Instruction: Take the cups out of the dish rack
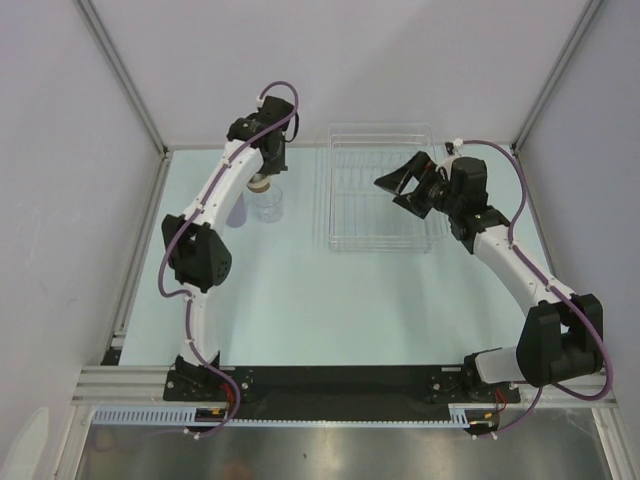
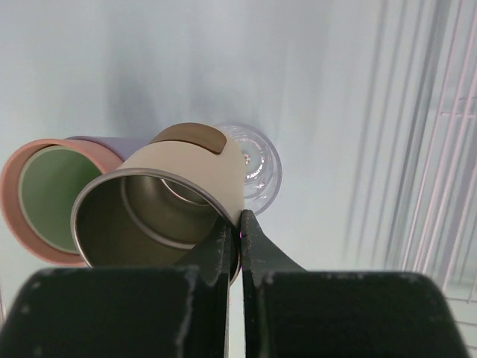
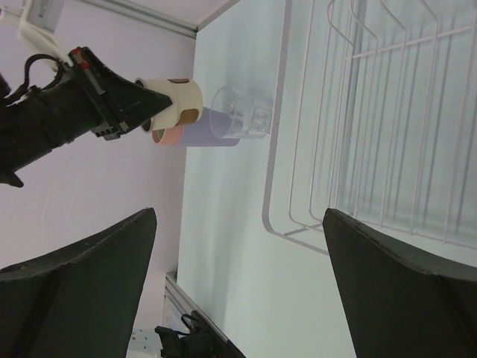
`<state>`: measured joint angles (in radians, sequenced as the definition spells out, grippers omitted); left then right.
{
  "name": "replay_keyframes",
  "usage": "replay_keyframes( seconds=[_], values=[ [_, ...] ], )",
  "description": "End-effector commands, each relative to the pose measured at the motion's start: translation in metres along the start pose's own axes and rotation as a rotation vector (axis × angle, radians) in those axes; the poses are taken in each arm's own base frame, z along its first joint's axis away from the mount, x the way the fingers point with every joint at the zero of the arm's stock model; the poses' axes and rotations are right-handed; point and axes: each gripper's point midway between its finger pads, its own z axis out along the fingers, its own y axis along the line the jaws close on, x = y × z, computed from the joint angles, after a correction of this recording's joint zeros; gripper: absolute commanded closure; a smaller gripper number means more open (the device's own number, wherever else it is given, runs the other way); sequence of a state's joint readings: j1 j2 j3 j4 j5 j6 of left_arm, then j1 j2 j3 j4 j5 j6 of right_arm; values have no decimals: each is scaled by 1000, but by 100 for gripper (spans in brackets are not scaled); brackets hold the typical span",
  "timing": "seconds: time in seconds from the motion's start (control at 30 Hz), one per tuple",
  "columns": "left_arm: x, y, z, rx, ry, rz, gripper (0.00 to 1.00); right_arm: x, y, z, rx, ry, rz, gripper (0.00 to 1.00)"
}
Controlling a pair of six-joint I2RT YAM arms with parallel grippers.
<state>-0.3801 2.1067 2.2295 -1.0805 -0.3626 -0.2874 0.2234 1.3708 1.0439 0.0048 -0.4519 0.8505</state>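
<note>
My left gripper (image 2: 240, 218) is shut on the rim of a beige cup (image 2: 195, 177) with a metallic inside, one finger within and one outside. Just left of it sits a salmon cup (image 2: 16, 195) with a pale green cup (image 2: 51, 192) nested inside, and a lilac cup (image 2: 104, 143) under them. From above, the beige cup (image 1: 260, 183) hangs under the left gripper (image 1: 264, 172), left of the clear dish rack (image 1: 340, 215). I see no cup in the rack. My right gripper (image 1: 400, 186) hovers over the rack (image 3: 277, 186), open and holding nothing (image 3: 240, 213).
A clear glass tumbler (image 1: 268, 205) stands on the table between the cup stack and the rack, also seen as a clear tumbler (image 2: 257, 165) right behind the beige cup. White walls and aluminium posts (image 1: 120, 70) close in the table's far and side edges.
</note>
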Motion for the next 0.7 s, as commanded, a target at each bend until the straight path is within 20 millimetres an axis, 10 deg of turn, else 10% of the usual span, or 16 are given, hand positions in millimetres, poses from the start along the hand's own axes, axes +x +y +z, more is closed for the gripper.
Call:
replay_keyframes(
  seconds=[0.0, 0.67],
  values=[
    [-3, -4, 7, -2, -1, 16, 100, 4, -4, 0, 7, 1, -23, 0],
    [19, -28, 43, 61, 90, 20, 100, 9, -17, 1, 37, 4, -23, 0]
  ],
)
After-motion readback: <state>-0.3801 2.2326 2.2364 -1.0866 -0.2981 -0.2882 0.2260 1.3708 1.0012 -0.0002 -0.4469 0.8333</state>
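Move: The left hand already holds the beige cup by its rim. The standing clear cup it goes to has its middle about 13 cm below this hand, 1 cm ahead and 2 cm to the left. The purple cup stack stands about 8 cm left of the clear cup and 1 cm nearer the base; the dish rack's middle lies some 28 cm right of the hand and 5 cm ahead. From the right hand the clear cup is roughly 28 cm left, 10 cm ahead and 18 cm lower. Straight down, quickly at first and then more slowly, the left hand lowers the beige cup about 6 cm towards the clear cup, base first into its mouth. The fingers tip slightly steeper and keep their pinch on the rim. The empty right hand, still open, sinks some 2 cm beside the action. ##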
